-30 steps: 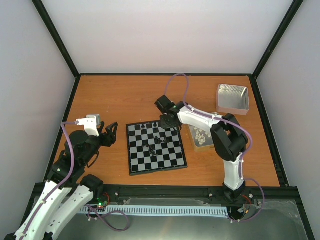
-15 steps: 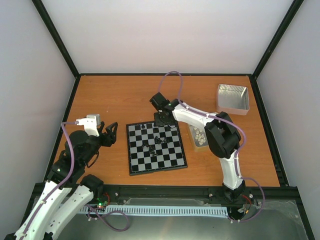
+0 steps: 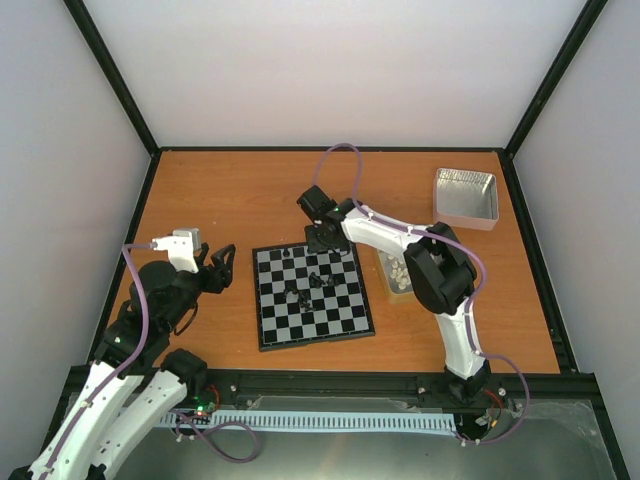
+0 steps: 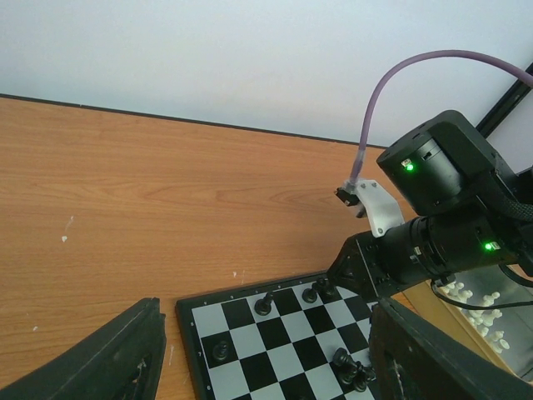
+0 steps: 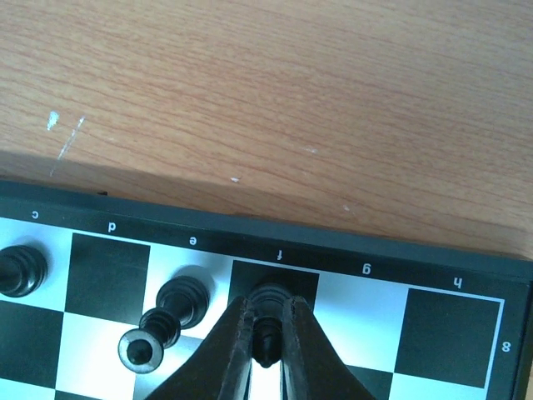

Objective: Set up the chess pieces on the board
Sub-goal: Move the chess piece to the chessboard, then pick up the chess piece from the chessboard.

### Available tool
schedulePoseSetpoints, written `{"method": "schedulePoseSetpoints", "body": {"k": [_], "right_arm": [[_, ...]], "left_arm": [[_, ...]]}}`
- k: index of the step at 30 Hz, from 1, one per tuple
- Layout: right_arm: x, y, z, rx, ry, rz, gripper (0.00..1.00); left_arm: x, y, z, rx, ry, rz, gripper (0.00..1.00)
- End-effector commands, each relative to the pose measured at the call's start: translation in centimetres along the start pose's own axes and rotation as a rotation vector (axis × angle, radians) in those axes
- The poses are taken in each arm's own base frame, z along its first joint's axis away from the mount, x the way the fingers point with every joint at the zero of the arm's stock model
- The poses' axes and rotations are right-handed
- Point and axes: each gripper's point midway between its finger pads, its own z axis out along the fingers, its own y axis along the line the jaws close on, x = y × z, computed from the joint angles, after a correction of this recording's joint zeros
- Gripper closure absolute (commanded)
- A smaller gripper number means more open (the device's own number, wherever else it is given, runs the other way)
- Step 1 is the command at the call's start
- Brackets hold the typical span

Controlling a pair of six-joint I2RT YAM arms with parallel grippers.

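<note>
The board lies mid-table with several black chess pieces on it. My right gripper reaches over the board's far edge. In the right wrist view it is shut on a small black chess piece whose base rests on the dark f square of the back row. Another black piece stands on the e square beside it, and one stands on c. My left gripper hovers open just left of the board, holding nothing.
A tin with cream-white pieces sits right of the board, under the right arm. An empty metal tin stands at the far right. Bare wooden table lies beyond the board, and dark enclosure rails frame the table.
My right gripper has moved left along the board's far edge with the black piece in it. The left arm has not moved.
</note>
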Motion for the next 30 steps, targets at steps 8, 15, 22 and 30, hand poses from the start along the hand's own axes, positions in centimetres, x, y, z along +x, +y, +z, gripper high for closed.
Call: {"method": "schedulePoseSetpoints", "body": {"k": [8, 15, 22, 30], "right_arm": [[-1.1, 0.5, -1.7, -0.001, -0.040, 0.009, 0.71], [-2.4, -0.5, -8.1, -0.015, -0.154, 0.049, 0.63], [6.0, -2.1, -7.9, -0.036, -0.046, 0.092, 0.63], [10.2, -0.4, -5.6, -0.012, 0.023, 0.047, 0.68]], "left_arm": [[-0.2, 0.0, -0.2, 0.000, -0.011, -0.011, 0.32], [-0.3, -0.1, -0.2, 0.006, -0.011, -0.010, 0.32], [-0.4, -0.4, -0.3, 0.021, -0.014, -0.006, 0.32], [-0.3, -0.5, -0.3, 0.029, -0.013, -0.004, 0.32]]}}
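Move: The right hand's shut fingertips hold the head of a black piece on square f8, that square some 4 cm straight below them. The e8 piece stands about 3 cm to the left and level ahead, the c8 piece roughly 9 cm left and 1 back. Of the loose pieces, the right-hand clump lies 9 cm back and 3 right, a left-hand one 8 back and 2 left. From the idle left hand, f8 is about 15 cm ahead, 21 right and 25 below. The right fingers let go of the black piece on f8, opening to about a third while the hand stays put. Clear of the piece, the hand rises about 8 cm, swings back over the board some 11 cm and 5 cm to the right, then dips again by 6 cm or so, coming down open just nearer the base than the right-hand clump. ##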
